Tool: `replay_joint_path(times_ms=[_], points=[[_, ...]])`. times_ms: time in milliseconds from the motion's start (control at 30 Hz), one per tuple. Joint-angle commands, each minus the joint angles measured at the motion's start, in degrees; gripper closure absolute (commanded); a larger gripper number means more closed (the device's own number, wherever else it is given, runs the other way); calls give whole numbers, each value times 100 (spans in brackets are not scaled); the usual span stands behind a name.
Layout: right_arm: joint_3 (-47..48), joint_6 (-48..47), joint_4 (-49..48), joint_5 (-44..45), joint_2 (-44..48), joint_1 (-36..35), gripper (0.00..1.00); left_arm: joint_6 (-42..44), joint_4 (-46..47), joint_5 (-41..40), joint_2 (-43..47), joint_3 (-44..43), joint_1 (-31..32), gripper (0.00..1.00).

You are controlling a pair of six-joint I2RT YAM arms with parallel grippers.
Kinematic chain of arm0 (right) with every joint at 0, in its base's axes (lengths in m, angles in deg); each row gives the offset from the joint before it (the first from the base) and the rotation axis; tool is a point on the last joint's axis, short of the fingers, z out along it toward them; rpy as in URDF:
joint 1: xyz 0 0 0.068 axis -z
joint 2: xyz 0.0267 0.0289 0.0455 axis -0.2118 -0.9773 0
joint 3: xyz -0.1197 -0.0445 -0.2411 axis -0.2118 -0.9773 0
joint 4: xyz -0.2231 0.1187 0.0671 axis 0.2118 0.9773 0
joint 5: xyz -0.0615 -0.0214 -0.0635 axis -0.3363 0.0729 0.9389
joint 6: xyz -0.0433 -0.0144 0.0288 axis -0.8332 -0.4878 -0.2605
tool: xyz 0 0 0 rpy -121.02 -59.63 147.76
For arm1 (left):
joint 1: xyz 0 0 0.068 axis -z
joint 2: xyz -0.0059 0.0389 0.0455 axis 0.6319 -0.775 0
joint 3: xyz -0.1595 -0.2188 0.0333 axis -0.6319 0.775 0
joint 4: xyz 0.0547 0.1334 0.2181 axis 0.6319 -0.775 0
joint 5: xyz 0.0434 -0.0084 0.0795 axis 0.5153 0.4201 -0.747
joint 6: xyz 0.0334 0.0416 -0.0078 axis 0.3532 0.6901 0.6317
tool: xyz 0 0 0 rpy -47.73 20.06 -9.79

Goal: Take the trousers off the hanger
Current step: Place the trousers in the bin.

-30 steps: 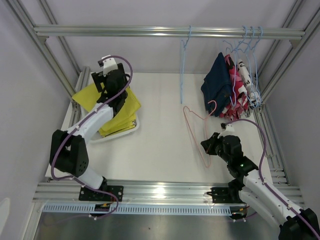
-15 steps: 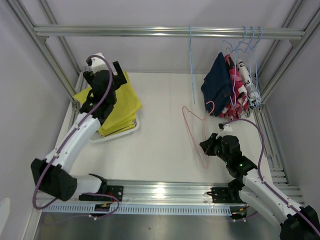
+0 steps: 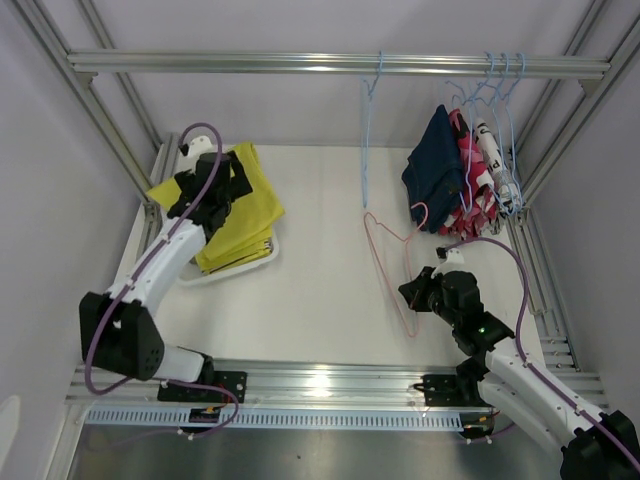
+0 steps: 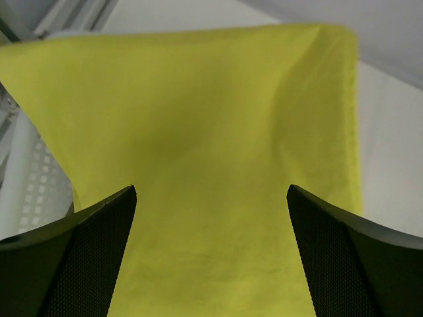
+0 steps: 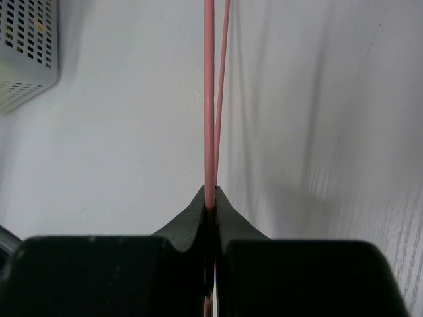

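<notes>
The plain yellow trousers (image 3: 255, 205) lie in a white tray (image 3: 245, 270) at the far left. My left gripper (image 3: 212, 185) hovers over them, open and holding nothing. In the left wrist view the yellow cloth (image 4: 211, 119) fills the space between the spread fingers of the left gripper (image 4: 211, 191). My right gripper (image 3: 412, 290) is shut on the wire of an empty pink hanger (image 3: 385, 255) held up over the table. The right wrist view shows that wire (image 5: 209, 99) pinched in the right gripper (image 5: 211, 198). Navy (image 3: 432, 170), pink-red (image 3: 470, 190) and white lettered trousers (image 3: 487, 150) hang on hangers at the right.
A bare light-blue hanger (image 3: 365, 130) hangs from the top rail (image 3: 250, 62), left of the clothed ones. Aluminium frame posts stand at both sides. In the right wrist view a corner of the perforated tray (image 5: 26, 53) shows at top left.
My left gripper has opened fully and drawn back towards the near side over the yellow trousers. The bare blue hanger swings on the rail. The right arm has barely moved.
</notes>
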Motion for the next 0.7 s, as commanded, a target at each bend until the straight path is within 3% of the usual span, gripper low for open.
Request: replay_joint_path(times_ms=[0,200,433,667], points=[[-52,-102,-243,42,-4,-47,100,-543,-247,545,-604,-128,-400,1],[-79,-119,-419,24,-83,-99,100,-710,-264,1055,-1816,-706,-683,1],[-61,-128,-375,51,-30,-117,100,-1220,-1231,1978,-2759,-1333,-894,1],[123,-146,-122,51,101,-135,100,-1230,-1292,1891,-1866,-911,-763,1]])
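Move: The yellow trousers lie spread over the bin, their middle about 14 cm below the left hand and some 3 cm ahead, straight in line sideways. The bin is under them, about 20 cm below the hand and 2 cm ahead, level sideways. From the right hand, the trousers lie roughly 45 cm to the left, 23 cm ahead and at about its height. The yellow trousers, already let go over the bin, are pressed down into it by the left hand: with fingers wide open it sinks quickly about 13 cm, reaching some 5 cm forward, as the wrist tips down about 20 degrees and its left side dips. The fingertips come onto the cloth and are bearing down on it at the end. ##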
